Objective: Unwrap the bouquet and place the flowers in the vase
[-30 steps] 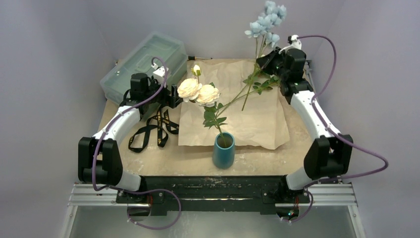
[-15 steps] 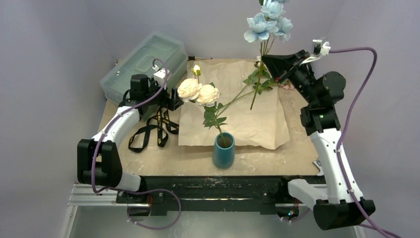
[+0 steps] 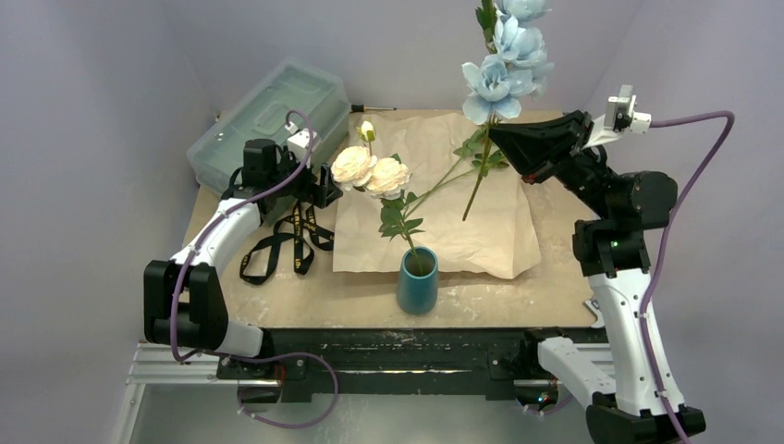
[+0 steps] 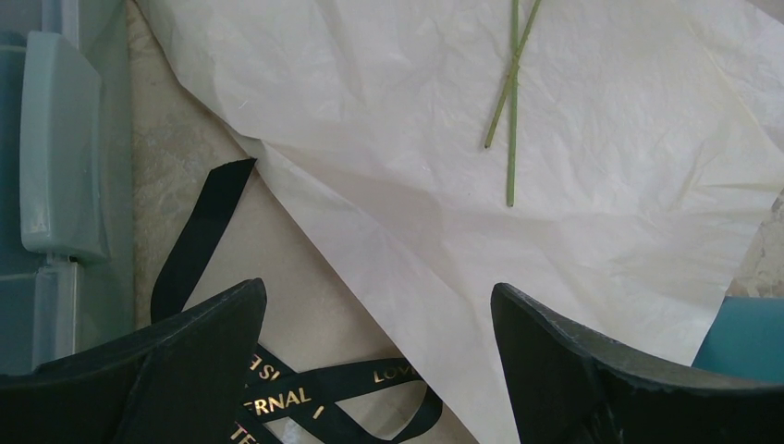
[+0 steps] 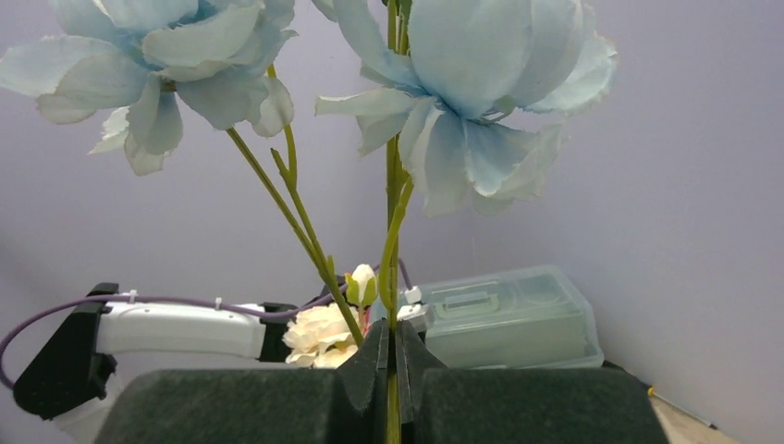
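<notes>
The bouquet is undone: its tan kraft paper (image 3: 444,199) lies flat on the table. The teal vase (image 3: 418,280) stands at the paper's near edge and holds a leaning stem of cream roses (image 3: 370,171). My right gripper (image 3: 496,137) is shut on the stem of the pale blue flowers (image 3: 499,74) and holds it upright above the paper's far right part. In the right wrist view the fingers (image 5: 370,365) pinch that green stem under the blue blossoms (image 5: 462,83). My left gripper (image 3: 325,185) stands open beside the roses, and nothing lies between its fingers (image 4: 199,356).
The black gold-lettered ribbon (image 3: 287,242) lies loose left of the paper, under the left gripper (image 4: 305,393). A translucent grey-green toolbox (image 3: 268,116) sits at the back left. Two thin green stem ends (image 4: 511,111) lie over the paper (image 4: 416,203).
The right arm has risen, lifting the blue flower stem off the paper and turning it upright. The left arm has stayed in place.
</notes>
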Tool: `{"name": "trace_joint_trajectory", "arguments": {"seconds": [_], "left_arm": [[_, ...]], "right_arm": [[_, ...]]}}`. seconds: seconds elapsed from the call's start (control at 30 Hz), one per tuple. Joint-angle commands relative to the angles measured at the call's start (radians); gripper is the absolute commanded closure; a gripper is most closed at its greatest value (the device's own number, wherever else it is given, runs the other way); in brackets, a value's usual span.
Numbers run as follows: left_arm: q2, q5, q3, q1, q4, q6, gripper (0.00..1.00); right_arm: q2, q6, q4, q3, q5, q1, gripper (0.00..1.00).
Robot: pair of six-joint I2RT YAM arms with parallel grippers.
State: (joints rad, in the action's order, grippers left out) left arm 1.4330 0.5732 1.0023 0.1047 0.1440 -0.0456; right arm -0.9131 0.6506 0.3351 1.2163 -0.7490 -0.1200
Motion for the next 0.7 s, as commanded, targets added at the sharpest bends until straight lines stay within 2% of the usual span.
{"name": "trace_joint_trajectory", "arguments": {"seconds": [0.0,0.23,0.67], "left_arm": [[-0.005,0.020,0.044,-0.008,-0.008,-0.014,0.08],[0.009,0.005,0.048,-0.008,0.022,-0.026,0.07],[-0.002,0.006,0.050,-0.007,0.076,-0.056,0.06]], "right_arm": [[0.017,0.075,0.083,-0.037,-0.070,-0.024,1.00],[0.008,0.022,0.152,-0.090,-0.058,-0.201,1.00],[-0.043,-0.039,0.309,-0.220,0.011,-0.399,1.00]]}}
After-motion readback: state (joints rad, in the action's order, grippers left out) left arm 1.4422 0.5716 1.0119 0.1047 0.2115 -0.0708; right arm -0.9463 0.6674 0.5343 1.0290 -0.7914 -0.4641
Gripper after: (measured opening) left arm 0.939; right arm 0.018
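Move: Behind, to the left of and far below the right hand, which already holds the blue flowers high over the table, stands the vase: about 8 cm left, 5 cm back and some 45 cm down. The cream flowers leaning out of it have their blooms roughly 17 cm left, 6 cm ahead and 17 cm below; the spread wrapping paper lies some 28 cm ahead, 3 cm left. From the left hand, the vase is about 22 cm right, 20 cm back and 8 cm lower. Swinging left about 8 cm, the right hand carries the blue flowers towards the vase while also coming back and sinking, each about 5 cm. It turns some 20 degrees counter-clockwise, its shut fingers keeping their pinch on the stem, blooms up and cut end hanging below. ##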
